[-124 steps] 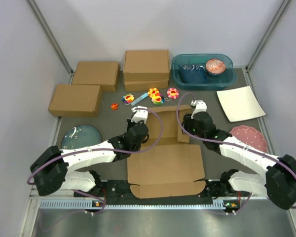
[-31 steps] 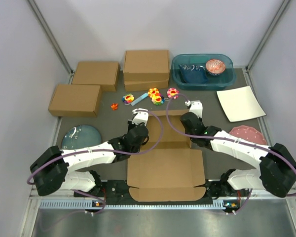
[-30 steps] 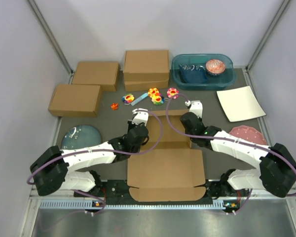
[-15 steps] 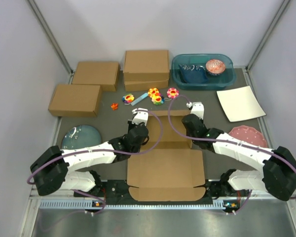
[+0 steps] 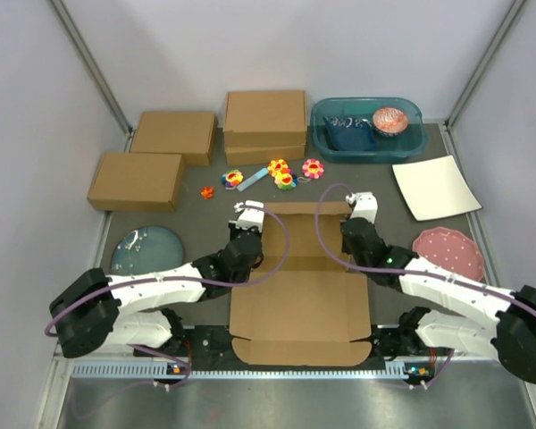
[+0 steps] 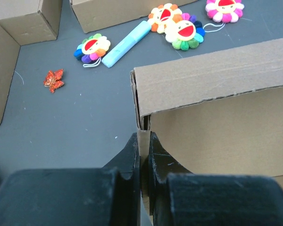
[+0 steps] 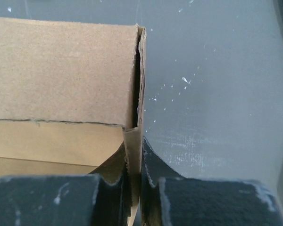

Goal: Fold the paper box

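The paper box (image 5: pixel 299 308) lies in the middle of the table, its broad lid panel flat toward the arm bases and its far wall (image 5: pixel 304 211) folded upright. My left gripper (image 5: pixel 247 225) is shut on the box's left side wall (image 6: pixel 142 123), pinched between the fingers (image 6: pixel 132 149) just below the far-left corner. My right gripper (image 5: pixel 357 222) is shut on the right side wall (image 7: pixel 133 136) at the far-right corner. Both side walls stand upright in the jaws. The far wall (image 6: pixel 212 75) (image 7: pixel 61 70) fills much of both wrist views.
Three ready-made cardboard boxes (image 5: pixel 136 179) (image 5: pixel 174 134) (image 5: pixel 265 125) stand at the back left. Flower toys (image 5: pixel 281 172), a blue stick (image 5: pixel 250 180) and a small red piece (image 5: pixel 207 191) lie behind the box. A teal bin (image 5: pixel 406 138), white sheet (image 5: pixel 435 186), pink plate (image 5: pixel 448 250) and glass dish (image 5: pixel 146 248) sit around.
The right gripper let go briefly, shifted right and shut again on the right side wall. The left gripper, holding the left wall, barely moved. The box's side walls now stand squarer.
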Robot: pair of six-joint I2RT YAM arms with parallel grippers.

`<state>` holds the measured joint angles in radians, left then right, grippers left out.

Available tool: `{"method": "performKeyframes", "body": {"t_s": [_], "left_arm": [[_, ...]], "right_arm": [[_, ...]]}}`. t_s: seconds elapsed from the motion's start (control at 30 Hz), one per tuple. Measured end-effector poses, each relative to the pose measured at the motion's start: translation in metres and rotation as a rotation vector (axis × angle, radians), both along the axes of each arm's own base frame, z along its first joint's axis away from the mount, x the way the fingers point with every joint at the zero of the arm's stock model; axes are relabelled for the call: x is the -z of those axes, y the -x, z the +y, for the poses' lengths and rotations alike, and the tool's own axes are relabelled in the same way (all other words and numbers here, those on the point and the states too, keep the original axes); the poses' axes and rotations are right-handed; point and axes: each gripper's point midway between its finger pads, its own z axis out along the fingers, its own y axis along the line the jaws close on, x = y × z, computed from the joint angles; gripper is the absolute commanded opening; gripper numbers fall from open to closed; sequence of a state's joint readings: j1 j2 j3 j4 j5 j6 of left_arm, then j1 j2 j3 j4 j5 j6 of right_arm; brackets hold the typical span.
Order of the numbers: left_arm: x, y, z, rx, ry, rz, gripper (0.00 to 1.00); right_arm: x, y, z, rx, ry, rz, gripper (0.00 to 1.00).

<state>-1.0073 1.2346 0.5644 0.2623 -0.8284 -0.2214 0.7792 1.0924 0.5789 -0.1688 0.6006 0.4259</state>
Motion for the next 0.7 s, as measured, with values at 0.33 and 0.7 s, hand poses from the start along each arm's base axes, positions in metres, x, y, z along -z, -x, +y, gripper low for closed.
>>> {"method": "performKeyframes", "body": {"t_s": [0.33, 0.7], "left_arm": [[-0.045, -0.015, 0.003, -0.005, 0.055, -0.315, 0.03], [-0.017, -0.053, -0.001, -0.127, -0.056, -0.373, 0.01]], "right_arm": [[-0.043, -0.024, 0.005, -0.003, -0.069, -0.293, 0.0], [-0.011, -0.051, 0.0, 0.081, 0.005, -0.424, 0.04]]}}
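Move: Both hands already pinch the far corners of the paper box. The middle of its far flap lies some 11 cm to the left hand's right and 11 cm to the right hand's left, about 2 cm ahead of each and near its height. From the left hand, 12 cm lower, the blue stick lies 11 cm ahead and 2 cm left, the yellow flowers 13 cm ahead and 5 cm right. The pink flower sits 14 cm ahead of the right hand, 8 cm left, 10 cm lower. In a shared arc, up first, then forward and down, both hands carry the box's far corners some 5 cm out towards the flowers, rising about 5 cm and sinking most of the way again. The wrists tip the fingertips up by 20 to 25 degrees, chiefly during the rise, and both grippers keep their pinch on the corners. ##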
